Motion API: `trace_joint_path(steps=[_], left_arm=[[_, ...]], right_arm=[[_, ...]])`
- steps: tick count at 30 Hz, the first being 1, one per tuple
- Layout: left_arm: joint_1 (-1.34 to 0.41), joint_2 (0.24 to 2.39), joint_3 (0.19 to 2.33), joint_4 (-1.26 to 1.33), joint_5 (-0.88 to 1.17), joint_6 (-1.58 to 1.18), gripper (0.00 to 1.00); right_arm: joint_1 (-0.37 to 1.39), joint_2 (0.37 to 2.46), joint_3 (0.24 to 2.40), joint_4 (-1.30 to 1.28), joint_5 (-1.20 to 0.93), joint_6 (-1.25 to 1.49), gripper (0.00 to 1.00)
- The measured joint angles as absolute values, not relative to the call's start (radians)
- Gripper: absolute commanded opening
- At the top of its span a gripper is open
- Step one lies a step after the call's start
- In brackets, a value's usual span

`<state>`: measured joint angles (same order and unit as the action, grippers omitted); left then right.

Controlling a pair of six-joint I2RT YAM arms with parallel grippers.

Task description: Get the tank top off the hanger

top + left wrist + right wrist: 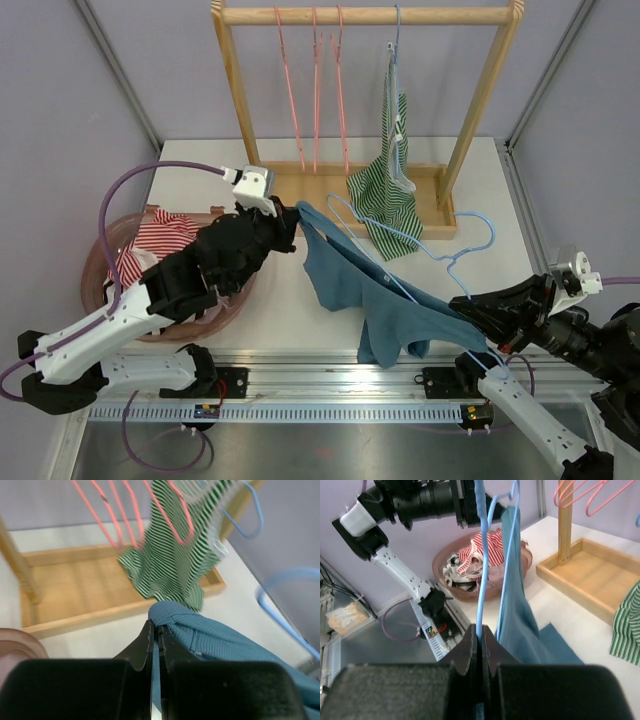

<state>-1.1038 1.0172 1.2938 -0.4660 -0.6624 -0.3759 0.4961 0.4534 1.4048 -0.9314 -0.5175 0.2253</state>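
The teal tank top (340, 275) hangs stretched between my two arms on a light-blue wire hanger (452, 256), above the white table. My left gripper (292, 222) is shut on the top's upper left edge. In the left wrist view the ribbed teal fabric (225, 645) is pinched at the fingertips of that gripper (156, 628). My right gripper (470, 305) is shut on the hanger at its lower right end. The right wrist view shows the blue wire (480, 580) running up out of that gripper (481, 632), with the tank top (515, 605) draped beside it.
A wooden rack (365, 15) stands at the back with three pink hangers (315, 90) and a green striped top (385, 190) on a blue hanger. Its wooden tray base (330, 185) lies below. A brown basket (100, 262) of red-striped clothes sits at the left.
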Motion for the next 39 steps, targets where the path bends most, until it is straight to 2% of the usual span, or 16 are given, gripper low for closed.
trace_joint_path(steps=[7, 11, 14, 16, 22, 25, 26, 29, 31, 33, 39], left_arm=[[-1.145, 0.933, 1.125, -0.358, -0.307, -0.353, 0.0], [-1.197, 0.936, 1.034, -0.307, -0.144, -0.327, 0.0], [-1.223, 0.956, 0.95, -0.281, -0.078, -0.323, 0.0], [-1.229, 0.974, 0.899, -0.291, -0.095, -0.334, 0.0], [-1.227, 0.992, 0.862, -0.423, -0.369, -0.449, 0.01], [-1.206, 1.006, 0.877, -0.498, -0.482, -0.506, 0.25], [-1.195, 1.014, 0.885, -0.523, -0.509, -0.524, 0.4], [-1.171, 1.026, 0.905, -0.583, -0.567, -0.564, 0.66], [-1.166, 1.022, 0.923, -0.617, -0.594, -0.583, 0.77], [-1.166, 1.014, 0.938, -0.648, -0.611, -0.596, 0.99], [-1.166, 0.964, 0.987, -0.763, -0.637, -0.603, 0.99]], right_arm=[[0.496, 0.274, 0.915, -0.275, -0.483, 0.406, 0.0], [0.496, 0.329, 0.698, 0.162, -0.399, 0.498, 0.0], [0.496, 0.418, 0.625, 0.422, -0.319, 0.518, 0.0], [0.496, 0.455, 0.644, 0.443, -0.269, 0.504, 0.0], [0.496, 0.567, 0.962, 0.154, -0.076, 0.412, 0.0], [0.496, 0.636, 1.125, 0.008, -0.017, 0.38, 0.0], [0.496, 0.66, 1.168, -0.041, -0.005, 0.373, 0.0], [0.496, 0.785, 1.319, -0.177, 0.027, 0.355, 0.0], [0.496, 0.869, 1.39, -0.249, 0.041, 0.35, 0.0], [0.496, 0.939, 1.436, -0.317, 0.046, 0.347, 0.0], [0.499, 1.11, 1.539, -0.469, 0.074, 0.334, 0.0]])
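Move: The blue tank top already hangs in the left fingers, bound for bare table some 10 cm back, 15 cm right and 36 cm below them; the laundry basin lies about 27 cm left of that hand, 2 cm farther out and 33 cm lower. The blue hanger is in the right fingers, bound for the rack rail roughly 42 cm ahead, 4 cm left and 16 cm up; the striped tank top hangs about 36 cm ahead, 7 cm left and 13 cm lower. The blue tank top is drawn off its hanger and taken down to the table: the left hand swings back and right about 10 cm, drops some 18 cm, drifts forward-left and opens wide with the fingers tipped down. Meanwhile the right hand keeps the hanger pinched, carries it 26 cm forward towards the rack, arching up and then sinking, and turns clockwise. ##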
